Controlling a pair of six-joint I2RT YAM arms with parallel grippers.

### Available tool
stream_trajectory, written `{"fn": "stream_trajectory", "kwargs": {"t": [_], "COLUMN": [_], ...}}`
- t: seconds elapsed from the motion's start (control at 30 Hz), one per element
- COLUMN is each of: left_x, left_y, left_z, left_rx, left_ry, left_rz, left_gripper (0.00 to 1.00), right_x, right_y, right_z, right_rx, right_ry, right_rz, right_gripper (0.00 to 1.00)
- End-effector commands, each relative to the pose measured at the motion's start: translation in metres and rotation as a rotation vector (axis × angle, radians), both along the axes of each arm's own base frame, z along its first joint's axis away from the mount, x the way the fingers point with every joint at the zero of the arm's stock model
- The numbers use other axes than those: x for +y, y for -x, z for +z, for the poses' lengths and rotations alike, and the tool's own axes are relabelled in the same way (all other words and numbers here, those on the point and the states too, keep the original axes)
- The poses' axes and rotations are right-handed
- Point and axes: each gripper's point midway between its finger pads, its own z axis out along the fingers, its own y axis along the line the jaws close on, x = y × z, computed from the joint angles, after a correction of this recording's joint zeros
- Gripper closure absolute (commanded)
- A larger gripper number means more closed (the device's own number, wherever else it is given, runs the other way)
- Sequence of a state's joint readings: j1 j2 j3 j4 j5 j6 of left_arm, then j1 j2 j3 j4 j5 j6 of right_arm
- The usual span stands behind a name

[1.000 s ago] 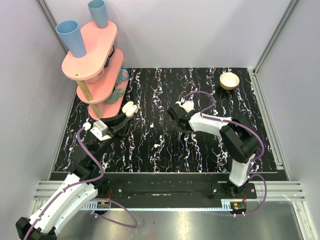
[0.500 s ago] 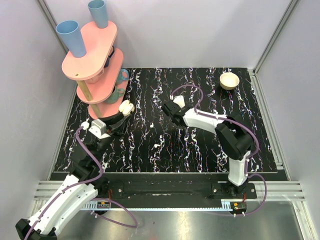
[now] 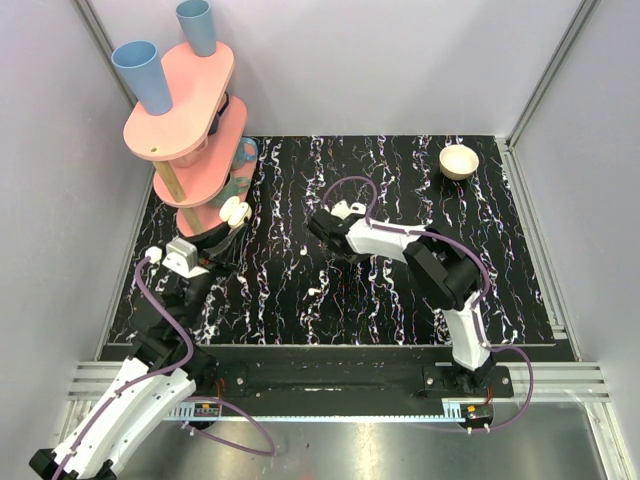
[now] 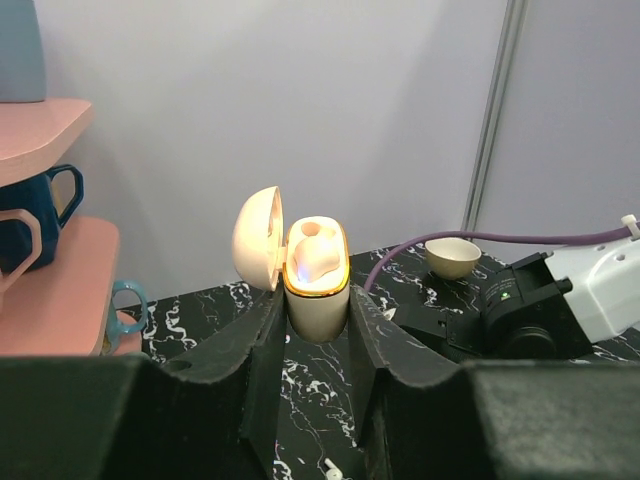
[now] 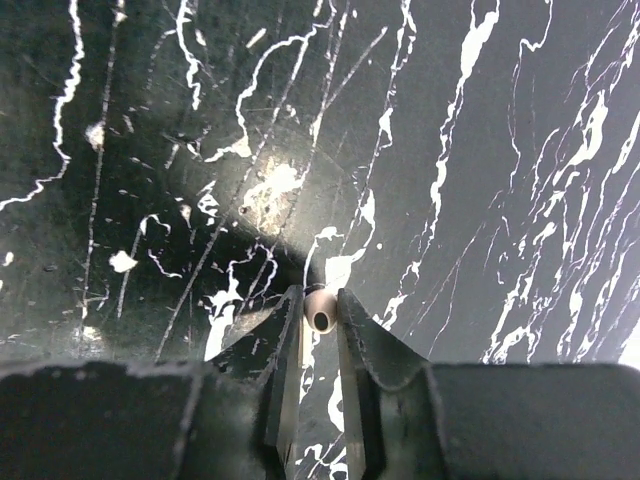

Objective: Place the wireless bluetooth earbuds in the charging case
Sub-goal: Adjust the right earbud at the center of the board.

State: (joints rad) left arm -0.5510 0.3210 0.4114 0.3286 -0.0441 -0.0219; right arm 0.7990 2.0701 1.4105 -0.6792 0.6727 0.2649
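My left gripper [image 4: 316, 305] is shut on the cream charging case [image 4: 317, 290], holding it upright above the mat. Its lid [image 4: 257, 237] hangs open to the left, and a blue light glows inside the gold rim. From above, the case [image 3: 234, 211] is close to the pink stand. My right gripper [image 5: 320, 300] is shut on one tiny white earbud [image 5: 320, 311], pinched between the fingertips just over the black marbled mat. In the top view the right gripper [image 3: 318, 228] reaches left of the mat's centre. A second earbud [image 3: 314, 291] lies loose on the mat, also seen in the left wrist view as the earbud [image 4: 329, 470].
A pink three-tier stand [image 3: 185, 120] with blue cups and mugs rises at the back left, right beside the held case. A small cream bowl [image 3: 459, 161] sits at the back right of the mat. Grey walls close in on three sides.
My left gripper has carried the case left and back towards the pink stand. The right gripper has swept left across the mat with the earbud between its fingers.
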Motion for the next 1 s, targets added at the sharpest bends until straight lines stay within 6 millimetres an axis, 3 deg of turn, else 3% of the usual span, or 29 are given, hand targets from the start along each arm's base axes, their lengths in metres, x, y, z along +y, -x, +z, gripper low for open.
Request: {"fn": "stream_trajectory", "kwargs": {"t": [0.0, 0.07, 0.23, 0.77, 0.93, 0.97], "left_x": [0.011, 0.012, 0.012, 0.009, 0.008, 0.008], "left_y": [0.004, 0.004, 0.004, 0.001, 0.002, 0.002], "left_z": [0.024, 0.023, 0.023, 0.019, 0.020, 0.020], "left_rx": [-0.048, -0.044, -0.042, -0.031, -0.035, -0.036], "left_ry": [0.034, 0.034, 0.035, 0.023, 0.023, 0.024], "left_rz": [0.042, 0.046, 0.047, 0.042, 0.034, 0.033], "left_gripper": [1.00, 1.00, 1.00, 1.00, 1.00, 1.00], "right_x": [0.013, 0.023, 0.034, 0.068, 0.067, 0.066], "right_y": [-0.002, -0.002, 0.001, -0.004, -0.003, 0.006], "right_z": [0.001, -0.002, -0.007, 0.048, 0.055, 0.051], "right_rx": [0.009, 0.014, 0.030, -0.073, -0.078, -0.034], "right_ry": [0.056, 0.049, 0.035, -0.257, -0.428, -0.487], "right_rz": [0.055, 0.067, 0.083, 0.042, -0.016, -0.027], "right_gripper": [0.75, 0.69, 0.68, 0.57, 0.54, 0.54]}}
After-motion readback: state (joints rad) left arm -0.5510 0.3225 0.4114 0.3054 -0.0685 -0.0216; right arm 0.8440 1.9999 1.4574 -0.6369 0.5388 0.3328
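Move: The earbud to be adjusted is already between the right fingertips, at table level. From there the closed white case lies about 12 cm ahead and 4 cm left. One loose earbud is some 16 cm left and 1 cm ahead, another roughly 13 cm left and 8 cm back. From the left hand, holding the open charging case, the earbud being adjusted is about 26 cm right, 12 cm ahead and 32 cm below. The earbud between the right fingertips is let go as the fingers open to about twice their gap. Low over the board, the right hand goes left about 2.5 cm, pauses briefly, then carries on left to some 5.5 cm in all, lifting nearly 3 cm at the end, while its wrist rolls back about 15 degrees. ##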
